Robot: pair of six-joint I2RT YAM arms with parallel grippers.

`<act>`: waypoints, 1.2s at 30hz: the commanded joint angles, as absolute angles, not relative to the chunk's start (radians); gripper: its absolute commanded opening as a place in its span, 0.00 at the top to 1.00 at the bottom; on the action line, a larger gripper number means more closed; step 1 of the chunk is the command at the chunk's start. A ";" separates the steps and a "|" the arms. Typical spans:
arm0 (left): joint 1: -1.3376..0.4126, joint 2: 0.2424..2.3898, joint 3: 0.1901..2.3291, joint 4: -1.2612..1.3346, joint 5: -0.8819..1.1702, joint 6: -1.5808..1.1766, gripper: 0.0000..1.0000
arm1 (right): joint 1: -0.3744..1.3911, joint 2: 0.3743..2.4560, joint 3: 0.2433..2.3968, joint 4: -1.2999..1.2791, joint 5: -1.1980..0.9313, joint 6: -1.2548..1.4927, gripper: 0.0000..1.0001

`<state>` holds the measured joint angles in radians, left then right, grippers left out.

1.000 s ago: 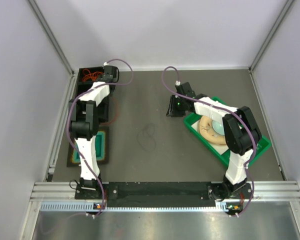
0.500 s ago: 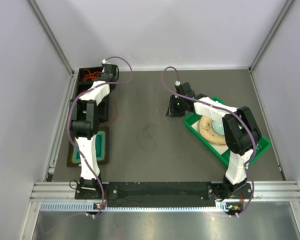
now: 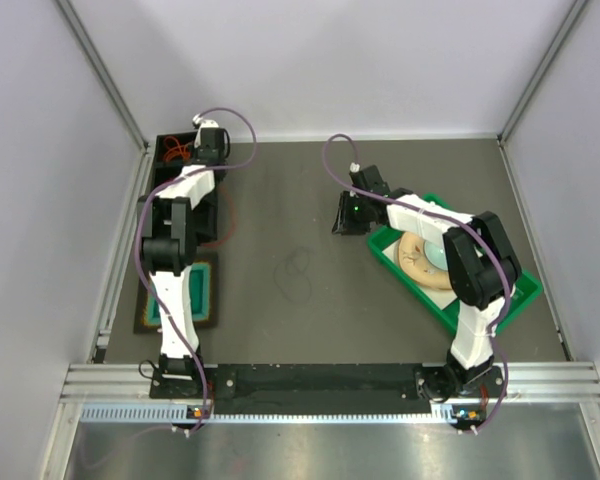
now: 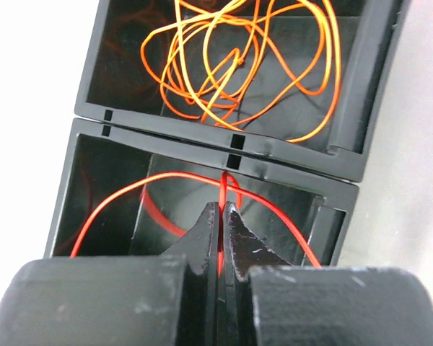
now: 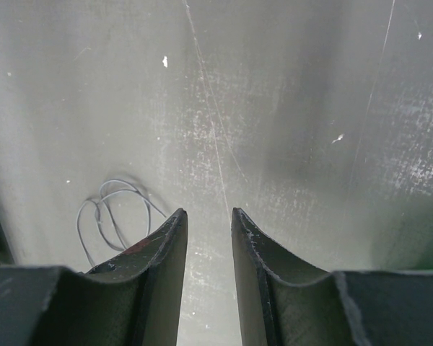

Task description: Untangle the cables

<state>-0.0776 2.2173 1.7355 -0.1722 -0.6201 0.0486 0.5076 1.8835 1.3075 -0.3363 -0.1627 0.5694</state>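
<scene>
In the left wrist view a black two-part bin (image 4: pixel 289 148) holds the cables. A tangle of orange cables (image 4: pixel 238 65) fills the far compartment. A single red cable (image 4: pixel 130 189) loops through the near one, and my left gripper (image 4: pixel 224 209) is shut on it where it crosses. From the top view the left gripper (image 3: pixel 192 150) hangs over the bin (image 3: pixel 168 180) at the back left. A thin dark cable (image 3: pixel 298 272) lies looped mid-table. My right gripper (image 3: pixel 346 216) stands open near the green tray, nothing between its fingers; the dark cable (image 5: pixel 115 213) shows to its left.
A green tray (image 3: pixel 510 300) with a tan ring-shaped item (image 3: pixel 416 260) sits at the right under the right arm. A teal object on a dark mat (image 3: pixel 206 290) lies at the front left. A faint red loop (image 3: pixel 230 215) lies beside the left arm.
The left gripper has closed on the red cable and its wrist has shifted a little toward the back wall. The right arm has not moved.
</scene>
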 commanded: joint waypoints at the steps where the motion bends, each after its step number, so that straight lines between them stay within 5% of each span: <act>1: -0.058 2.215 1.712 -0.011 -0.577 0.055 1.00 | 0.512 1.896 1.342 -0.314 -0.170 0.572 0.69; 16: -0.023 2.264 1.683 -0.096 -0.223 0.071 1.00 | 0.511 1.904 1.350 -0.319 -0.170 0.574 0.69; 24: -0.025 2.161 1.553 -0.110 -0.221 0.069 1.00 | 0.512 1.907 1.347 -0.307 -0.186 0.578 0.69; 29: -0.026 2.108 1.568 -0.143 -0.265 0.057 0.70 | 0.512 1.896 1.342 -0.302 -0.190 0.580 0.69; 36: -0.038 2.020 1.637 -0.189 -0.265 0.057 0.54 | 0.515 1.873 1.333 -0.302 -0.184 0.580 0.69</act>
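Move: The left hand already grips the red cable, its tips above the middle compartment of the black box. That compartment's centre is about 1 cm back, level sideways and 8 cm below. The front compartment with the orange cable is centred roughly 8 cm ahead and 1 cm left, the rear one some 10 cm back. From the idle right hand the middle compartment is about 40 cm left, 15 cm ahead and 5 cm lower. Keeping its grip on the red cable, the left hand eases forward a little over a centimetre, then sinks about 6 cm into the middle compartment just behind the divider, drifting 2 cm right and turning some 15 degrees clockwise. Low in the compartment it draws back 3 to 4 cm and then lifts about 2 cm, its fingers opening to a bit under half on the way and letting go of the cable. ##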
